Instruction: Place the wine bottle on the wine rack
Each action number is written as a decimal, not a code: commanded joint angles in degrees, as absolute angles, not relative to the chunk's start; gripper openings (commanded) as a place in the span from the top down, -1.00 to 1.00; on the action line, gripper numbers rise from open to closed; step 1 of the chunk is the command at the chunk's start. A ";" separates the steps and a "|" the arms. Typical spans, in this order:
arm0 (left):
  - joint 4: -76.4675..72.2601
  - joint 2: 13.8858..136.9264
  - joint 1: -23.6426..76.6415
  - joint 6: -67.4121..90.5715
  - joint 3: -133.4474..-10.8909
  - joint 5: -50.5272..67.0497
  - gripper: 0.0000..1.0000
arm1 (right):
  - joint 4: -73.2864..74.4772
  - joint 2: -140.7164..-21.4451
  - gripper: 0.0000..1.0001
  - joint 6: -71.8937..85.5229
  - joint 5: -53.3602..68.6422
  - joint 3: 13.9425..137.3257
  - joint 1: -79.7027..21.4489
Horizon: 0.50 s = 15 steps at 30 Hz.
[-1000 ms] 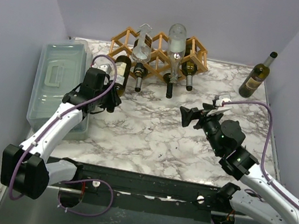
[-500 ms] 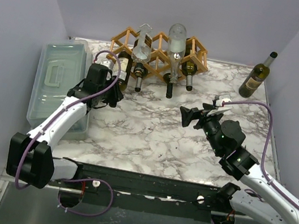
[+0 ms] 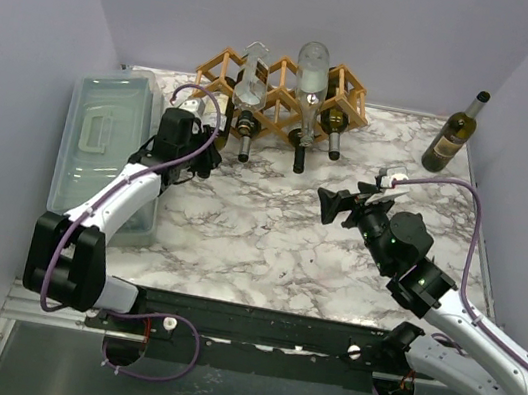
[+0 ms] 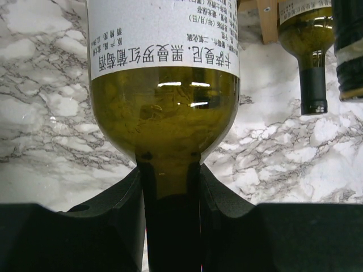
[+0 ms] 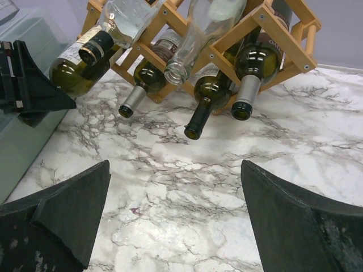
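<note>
My left gripper (image 4: 170, 175) is shut on the neck of an olive-green wine bottle (image 4: 164, 113) with a white label. The bottle lies nearly level, base first toward the left end of the wooden wine rack (image 3: 283, 84). In the right wrist view the same bottle (image 5: 67, 73) reaches the rack's (image 5: 272, 28) lower left cell, with the left gripper (image 5: 31, 90) behind it. From above, the left gripper (image 3: 201, 152) sits just in front of the rack. My right gripper (image 3: 345, 197) hovers mid-table, open and holding nothing (image 5: 176, 215).
Several bottles rest in the rack, necks pointing at me, two of them clear glass. Another green bottle (image 3: 454, 133) stands upright at the back right. A grey-green lidded box (image 3: 100, 145) lies along the left edge beside my left arm.
My left arm has pushed forward toward the rack, carrying the bottle deeper into the left cell. The right arm has not moved.
</note>
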State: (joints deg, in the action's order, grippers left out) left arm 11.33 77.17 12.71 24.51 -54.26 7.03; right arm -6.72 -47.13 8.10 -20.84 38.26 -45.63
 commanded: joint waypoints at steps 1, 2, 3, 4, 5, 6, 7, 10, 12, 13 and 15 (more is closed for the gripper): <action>-5.64 78.42 12.20 22.41 -55.16 6.42 1.00 | -6.23 -46.32 -1.00 7.58 -22.12 38.16 -45.35; -5.80 79.25 12.06 22.42 -55.63 6.42 1.00 | -6.32 -46.24 -1.00 7.56 -22.02 38.24 -45.35; -6.05 80.20 11.98 22.25 -56.20 6.22 1.00 | -6.41 -46.25 -1.00 7.46 -21.89 38.37 -45.35; -6.37 80.89 11.89 22.24 -56.53 6.07 1.00 | -6.41 -46.34 -1.00 7.37 -21.72 38.42 -45.35; -7.00 81.62 11.72 22.15 -56.79 5.91 1.00 | -6.42 -46.38 -1.00 7.28 -21.67 38.41 -45.35; -7.67 82.17 11.56 22.15 -57.11 5.81 1.00 | -6.38 -46.49 -1.00 7.29 -21.62 38.45 -45.35; -8.13 82.92 11.47 22.15 -57.44 5.72 1.00 | -6.37 -46.44 -1.00 7.28 -21.67 38.43 -45.35; -9.31 84.97 11.20 21.92 -59.03 5.80 1.00 | -6.57 -46.36 -1.00 7.25 -21.79 38.02 -45.35; -9.60 86.35 10.90 21.89 -60.16 5.94 1.00 | -6.60 -46.34 -1.00 7.27 -21.83 38.03 -45.35; -9.95 86.74 10.77 21.88 -60.44 5.91 1.00 | -6.60 -46.32 -1.00 7.24 -21.84 38.05 -45.40; -10.66 87.42 10.66 21.73 -61.01 5.80 1.00 | -6.57 -46.33 -1.00 7.23 -21.97 37.97 -45.35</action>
State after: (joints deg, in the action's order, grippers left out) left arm 0.21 87.46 11.33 23.35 -56.64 6.72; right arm -6.74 -47.13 7.88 -20.86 38.26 -45.63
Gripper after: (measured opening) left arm 0.362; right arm 0.998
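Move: The left hand already grips the wine bottle by its neck, base pointing outwards. The wine rack's leftmost cell lies about 19 cm ahead, roughly in line and some 5 cm below. The clear bottle on the rack is 17 cm ahead and 8 cm right, near hand height; the dark bottle beneath it is 16 cm ahead, 8 cm right, 10 cm lower. From the right hand, that cell is roughly 30 cm ahead, 28 cm left and 17 cm below. Left hand, keeping hold of the neck, drives the bottle base-first about 5 cm forward towards the leftmost cell, sinking slightly. ##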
